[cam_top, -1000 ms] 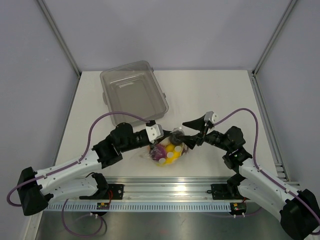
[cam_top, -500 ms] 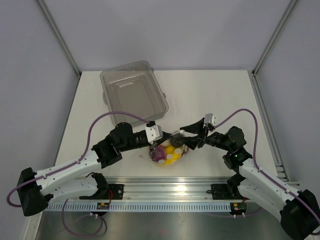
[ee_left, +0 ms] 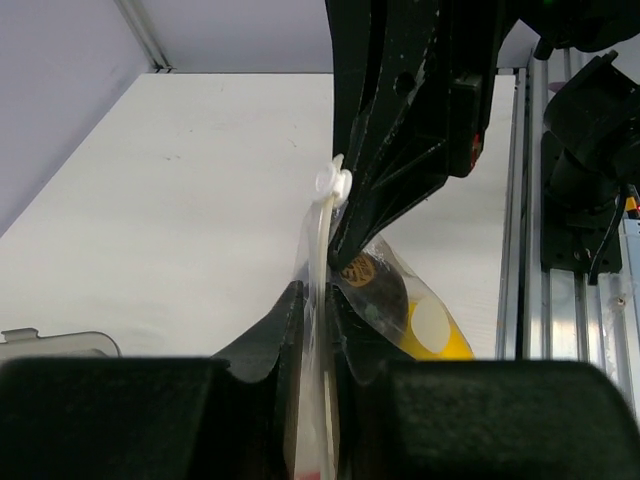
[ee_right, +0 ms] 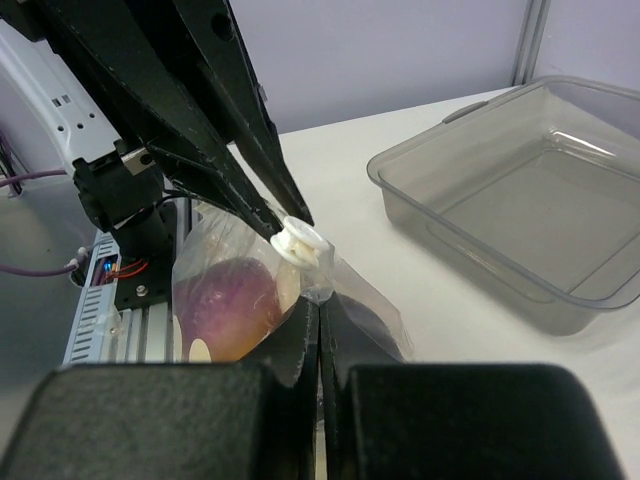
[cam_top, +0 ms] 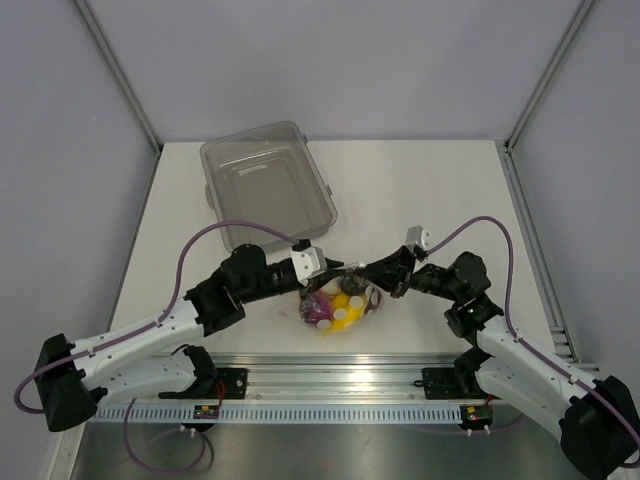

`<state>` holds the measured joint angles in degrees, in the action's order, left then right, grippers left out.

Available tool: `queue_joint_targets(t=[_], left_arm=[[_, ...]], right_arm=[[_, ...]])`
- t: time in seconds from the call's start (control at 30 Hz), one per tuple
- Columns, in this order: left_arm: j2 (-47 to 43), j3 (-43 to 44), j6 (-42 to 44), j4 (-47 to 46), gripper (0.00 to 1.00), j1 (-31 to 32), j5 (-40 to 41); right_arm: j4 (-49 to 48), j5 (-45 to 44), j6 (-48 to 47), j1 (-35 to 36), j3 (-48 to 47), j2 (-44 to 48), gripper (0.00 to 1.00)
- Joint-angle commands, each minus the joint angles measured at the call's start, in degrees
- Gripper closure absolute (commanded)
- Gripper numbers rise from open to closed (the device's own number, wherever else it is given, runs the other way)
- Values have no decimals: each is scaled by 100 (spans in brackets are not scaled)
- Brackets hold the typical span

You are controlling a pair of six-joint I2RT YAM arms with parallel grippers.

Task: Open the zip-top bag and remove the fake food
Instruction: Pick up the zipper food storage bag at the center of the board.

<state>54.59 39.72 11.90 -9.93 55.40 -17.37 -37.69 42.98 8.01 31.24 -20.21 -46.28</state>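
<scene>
The zip-top bag (cam_top: 340, 300) lies at the table's near middle, between both grippers, with fake food inside: a yellow banana bunch (cam_top: 346, 314), a dark red piece (cam_top: 318, 306) and a dark round piece (cam_top: 354, 287). My left gripper (cam_top: 323, 272) is shut on the bag's top edge from the left; in the left wrist view (ee_left: 318, 325) the film runs up between its fingers to a white zip slider (ee_left: 333, 183). My right gripper (cam_top: 370, 276) is shut on the same top edge from the right (ee_right: 320, 315), just below the slider (ee_right: 300, 242). The dark red piece (ee_right: 235, 295) shows through the film.
A rigid clear-grey tub (cam_top: 268, 190) stands at the back left, also in the right wrist view (ee_right: 530, 200). The metal rail (cam_top: 340, 375) with the arm bases runs along the near edge. Grey walls enclose the table.
My right gripper has moved down and left to the bag's top and shut on it beside the slider. The left gripper has stayed shut on the bag.
</scene>
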Motion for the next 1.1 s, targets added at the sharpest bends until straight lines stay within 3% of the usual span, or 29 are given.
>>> queue_joint_targets(t=[0.0, 0.07, 0.27, 0.67, 1.07], left_arm=[[61, 176, -13, -448, 79, -29, 295], [43, 150, 49, -518, 69, -20, 251], [-80, 88, 58, -694, 60, 6, 313], [-45, 210, 356, -712, 55, 252, 506], [315, 343, 1358, -861, 51, 938, 1955]], right_arm=[[-151, -79, 165, 40, -237, -109, 100], [-98, -71, 279, 40, -299, -249, 99], [16, -27, 499, 40, -537, -522, 100], [-19, -79, 912, 40, -642, -557, 100], [51, -115, 1062, 40, -730, -601, 100]])
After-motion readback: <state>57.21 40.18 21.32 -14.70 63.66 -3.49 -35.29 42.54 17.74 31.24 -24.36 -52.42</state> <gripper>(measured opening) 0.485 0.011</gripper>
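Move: The white zip slider is the left hand's next grip: it sits about 3 cm to that hand's right, 1 cm farther out and level with it. From the right hand, which pinches the bag top right beside it, the slider lies about 2 cm to the left, level fore and aft, and 1 cm up. From the left hand, the dark food hangs 4 cm right, 1 cm ahead and 8 cm down, and the purple food 4 cm left, 4 cm back and 11 cm down. The bag's zip strip is let go by the left fingers, which open to about half; that hand rises about 2 cm, then eases right and slightly down towards the slider, rolling some 10 degrees, front side up. The right hand keeps its pinch, shifting about 1 cm forward and left and rolling its front side down. ##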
